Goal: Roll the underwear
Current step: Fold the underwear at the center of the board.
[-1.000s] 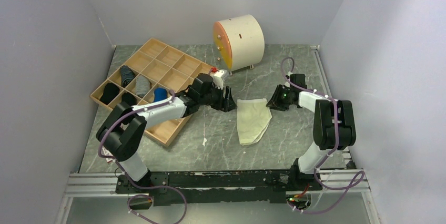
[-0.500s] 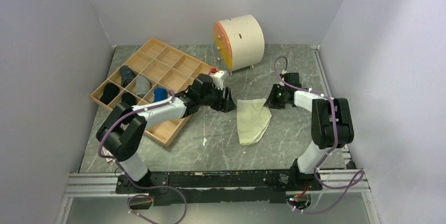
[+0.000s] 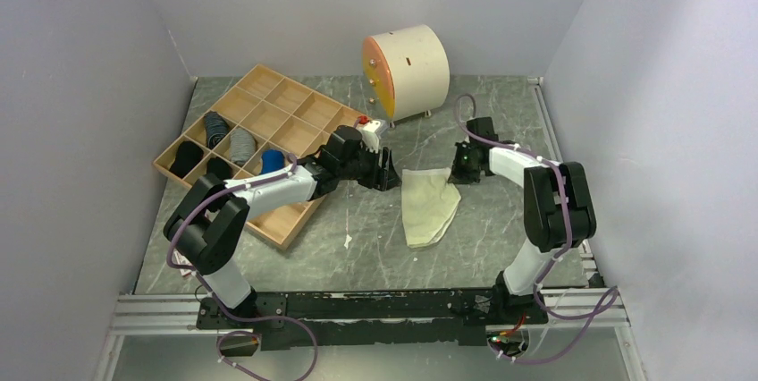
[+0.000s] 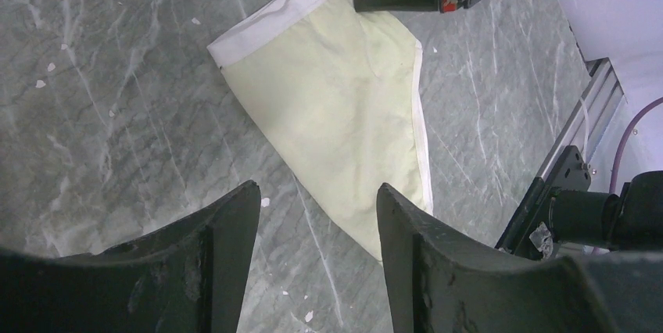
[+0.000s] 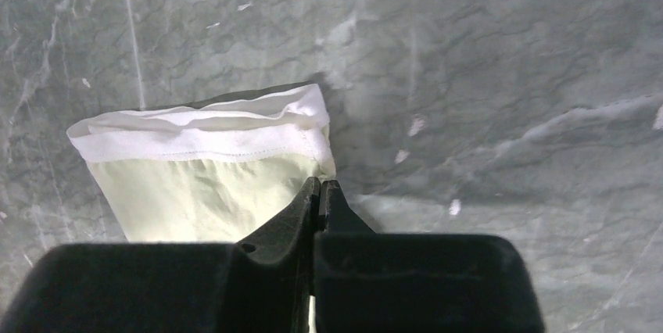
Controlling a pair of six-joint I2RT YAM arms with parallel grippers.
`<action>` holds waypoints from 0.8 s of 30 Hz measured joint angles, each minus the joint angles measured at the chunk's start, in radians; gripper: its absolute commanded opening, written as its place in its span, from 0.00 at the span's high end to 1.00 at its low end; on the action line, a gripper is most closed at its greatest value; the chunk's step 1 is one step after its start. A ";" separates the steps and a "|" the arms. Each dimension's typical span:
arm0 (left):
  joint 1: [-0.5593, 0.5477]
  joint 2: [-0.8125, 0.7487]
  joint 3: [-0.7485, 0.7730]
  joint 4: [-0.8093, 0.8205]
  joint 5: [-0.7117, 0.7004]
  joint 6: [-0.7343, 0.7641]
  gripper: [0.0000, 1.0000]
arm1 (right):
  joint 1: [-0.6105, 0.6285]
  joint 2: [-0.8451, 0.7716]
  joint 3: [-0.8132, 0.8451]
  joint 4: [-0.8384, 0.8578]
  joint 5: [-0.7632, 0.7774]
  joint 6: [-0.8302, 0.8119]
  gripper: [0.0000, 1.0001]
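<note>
The pale yellow underwear [image 3: 430, 207] with its white waistband lies flat on the grey marble table, between the two arms. My left gripper [image 3: 388, 171] hovers just left of the waistband, open, with nothing between its fingers. In the left wrist view, the underwear [image 4: 344, 106] spreads beyond the left gripper [image 4: 317, 191]. My right gripper [image 3: 459, 169] sits at the waistband's right corner. In the right wrist view the right gripper [image 5: 320, 183] is shut, its tips pinching the edge of the underwear [image 5: 203, 184] just below the white band.
A wooden compartment tray [image 3: 259, 72] with rolled dark, grey and blue items stands at the back left, beside the left arm. A cream cylinder with an orange face [image 3: 407, 63] stands at the back. Small white scraps dot the table. Metal rail [image 3: 357, 305] along the near edge.
My right gripper has moved left to the waistband's right corner and closed there, nudging that corner slightly left. The left arm has stayed in place.
</note>
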 measured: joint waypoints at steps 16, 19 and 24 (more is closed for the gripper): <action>0.000 -0.015 -0.002 -0.029 -0.087 -0.028 0.38 | 0.184 -0.070 0.061 -0.144 0.339 0.124 1.00; 0.003 -0.031 -0.013 -0.030 -0.125 -0.048 0.38 | 0.202 -0.091 0.074 -0.163 0.372 0.138 1.00; 0.014 -0.034 -0.016 -0.041 -0.156 -0.076 0.38 | 0.248 -0.094 0.099 -0.178 0.400 0.158 1.00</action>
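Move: My closed right hand has the near-right part of the underwear just under the waistband, about 2 cm above the table. The middle of the underwear is some 7 cm back and 5 cm left of it, and the waistband's left end is roughly 2 cm ahead and 12 cm left. The white drum stands about 22 cm ahead and 10 cm left. From my left hand, the middle of the underwear lies around 10 cm right, 6 cm back and 12 cm below. With my right fingers staying shut on the underwear's right edge, I draw left about 2 cm close to the table, then lift some 4 cm, easing slightly right before going left again, inward over the cloth. The wrist rolls about 15 degrees, left side down. Meanwhile my open left hand backs off left and a little forward, about 3 cm, turning counter-clockwise. ##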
